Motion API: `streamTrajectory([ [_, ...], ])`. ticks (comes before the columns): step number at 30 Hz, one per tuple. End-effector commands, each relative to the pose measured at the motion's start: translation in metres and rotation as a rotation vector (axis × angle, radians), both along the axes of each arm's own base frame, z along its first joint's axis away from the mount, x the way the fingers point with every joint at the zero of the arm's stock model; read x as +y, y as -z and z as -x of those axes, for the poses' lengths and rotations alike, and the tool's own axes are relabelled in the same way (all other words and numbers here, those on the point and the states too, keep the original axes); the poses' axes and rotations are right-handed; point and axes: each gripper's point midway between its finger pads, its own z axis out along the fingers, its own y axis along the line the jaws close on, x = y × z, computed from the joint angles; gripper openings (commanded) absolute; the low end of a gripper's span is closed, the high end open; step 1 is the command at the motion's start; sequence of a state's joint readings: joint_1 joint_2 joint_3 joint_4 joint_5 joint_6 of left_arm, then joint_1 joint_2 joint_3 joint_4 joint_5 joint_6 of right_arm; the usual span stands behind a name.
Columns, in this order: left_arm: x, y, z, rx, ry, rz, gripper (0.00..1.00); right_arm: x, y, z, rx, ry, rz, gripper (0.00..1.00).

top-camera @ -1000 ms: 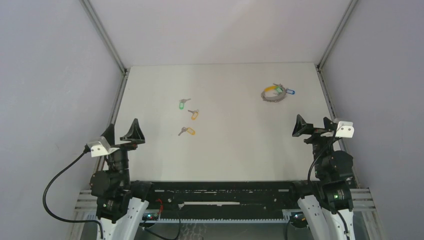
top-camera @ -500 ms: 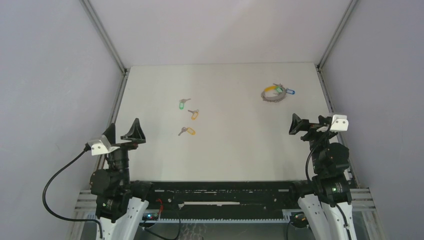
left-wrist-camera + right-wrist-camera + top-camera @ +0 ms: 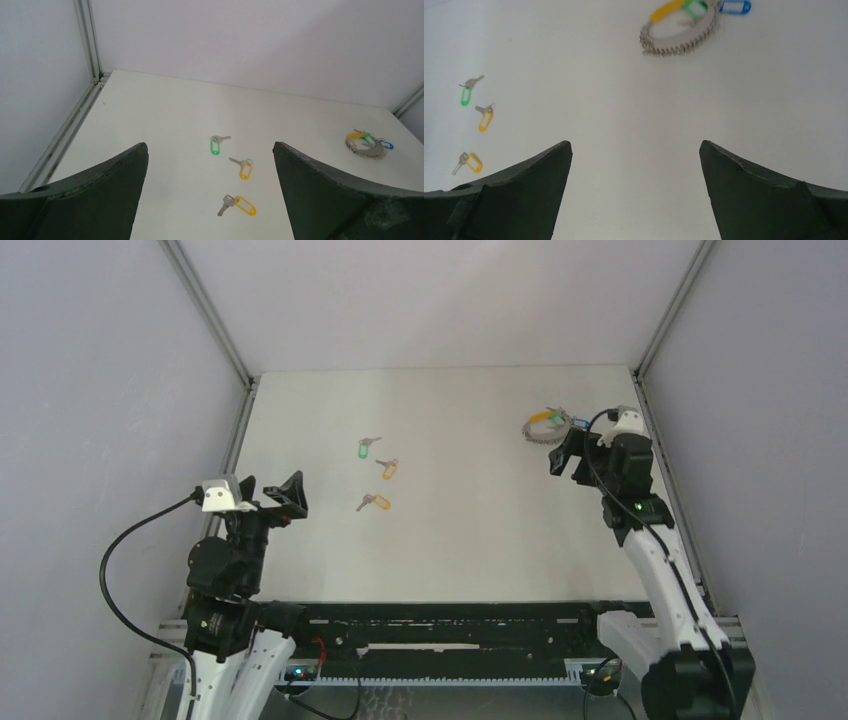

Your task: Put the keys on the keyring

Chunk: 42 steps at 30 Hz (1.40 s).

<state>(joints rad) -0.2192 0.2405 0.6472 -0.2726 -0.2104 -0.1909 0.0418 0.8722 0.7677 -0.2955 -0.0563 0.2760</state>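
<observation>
Three keys lie loose on the white table left of centre: one with a green tag (image 3: 363, 448) (image 3: 215, 145) and two with orange tags (image 3: 388, 469) (image 3: 376, 503). The keyring (image 3: 545, 426), a bead-chain loop with yellow, green and blue tags, lies at the far right and shows in the right wrist view (image 3: 681, 35). My left gripper (image 3: 272, 490) (image 3: 210, 145) is open and empty, near and left of the keys. My right gripper (image 3: 580, 455) (image 3: 635, 142) is open and empty, just short of the keyring.
Grey walls with metal corner rails (image 3: 238, 370) enclose the table on the left, back and right. The keyring lies close to the right wall rail (image 3: 655, 430). The white tabletop (image 3: 460, 520) runs between keys and keyring.
My right arm has reached forward from the near right edge to just short of the keyring. My left gripper has shifted slightly forward and right. Keys and keyring have not moved.
</observation>
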Motion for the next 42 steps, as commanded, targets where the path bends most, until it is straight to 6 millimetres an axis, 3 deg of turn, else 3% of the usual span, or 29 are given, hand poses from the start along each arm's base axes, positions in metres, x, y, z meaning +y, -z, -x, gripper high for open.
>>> streamTrajectory([
  [1,-0.007,0.0,-0.001,-0.005,0.038,-0.017,1.0,0.008,0.004,-0.033,0.018,-0.034,-0.175,1.0],
  [15,-0.013,0.013,-0.01,0.048,0.064,-0.051,1.0,-0.053,0.074,-0.165,0.12,0.071,-0.586,0.87],
  [19,-0.013,0.016,-0.013,0.061,0.065,-0.058,1.0,-0.065,0.096,-0.193,0.136,0.101,-0.687,0.81],
  [26,-0.014,0.019,-0.016,0.074,0.066,-0.065,1.0,-0.076,0.132,-0.216,0.187,0.15,-0.772,0.74],
  [31,-0.014,0.02,-0.017,0.079,0.066,-0.068,1.0,-0.074,0.161,-0.219,0.245,0.177,-0.836,0.71],
  [36,-0.014,0.021,-0.017,0.082,0.069,-0.069,1.0,-0.071,0.176,-0.228,0.274,0.204,-0.869,0.66],
  [42,-0.015,0.02,-0.017,0.081,0.072,-0.07,1.0,-0.066,0.193,-0.231,0.3,0.222,-0.911,0.5],
])
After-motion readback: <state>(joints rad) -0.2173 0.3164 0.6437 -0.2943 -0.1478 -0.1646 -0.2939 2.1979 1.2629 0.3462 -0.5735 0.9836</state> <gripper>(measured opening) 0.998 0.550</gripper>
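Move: The keyring lies about 25 cm ahead of the right hand, some 3 cm to its right and about 20 cm below. The blue tag hangs on its right side, about 8 cm right of the ring's middle. The yellow tag sits about 2 cm left of that middle and 2 cm farther out. From the left hand the keyring is roughly 34 cm ahead, 53 cm to the right and 30 cm below. Forward and down together, veering right, the right hand travels some 30 cm to the keyring's near right side. On the way it rolls about 50 degrees, left side up, and its fingers close to roughly half open around the coiled edge; contact can't be made out. The left hand, still wide open, eases about 3 cm down, forward and right. ##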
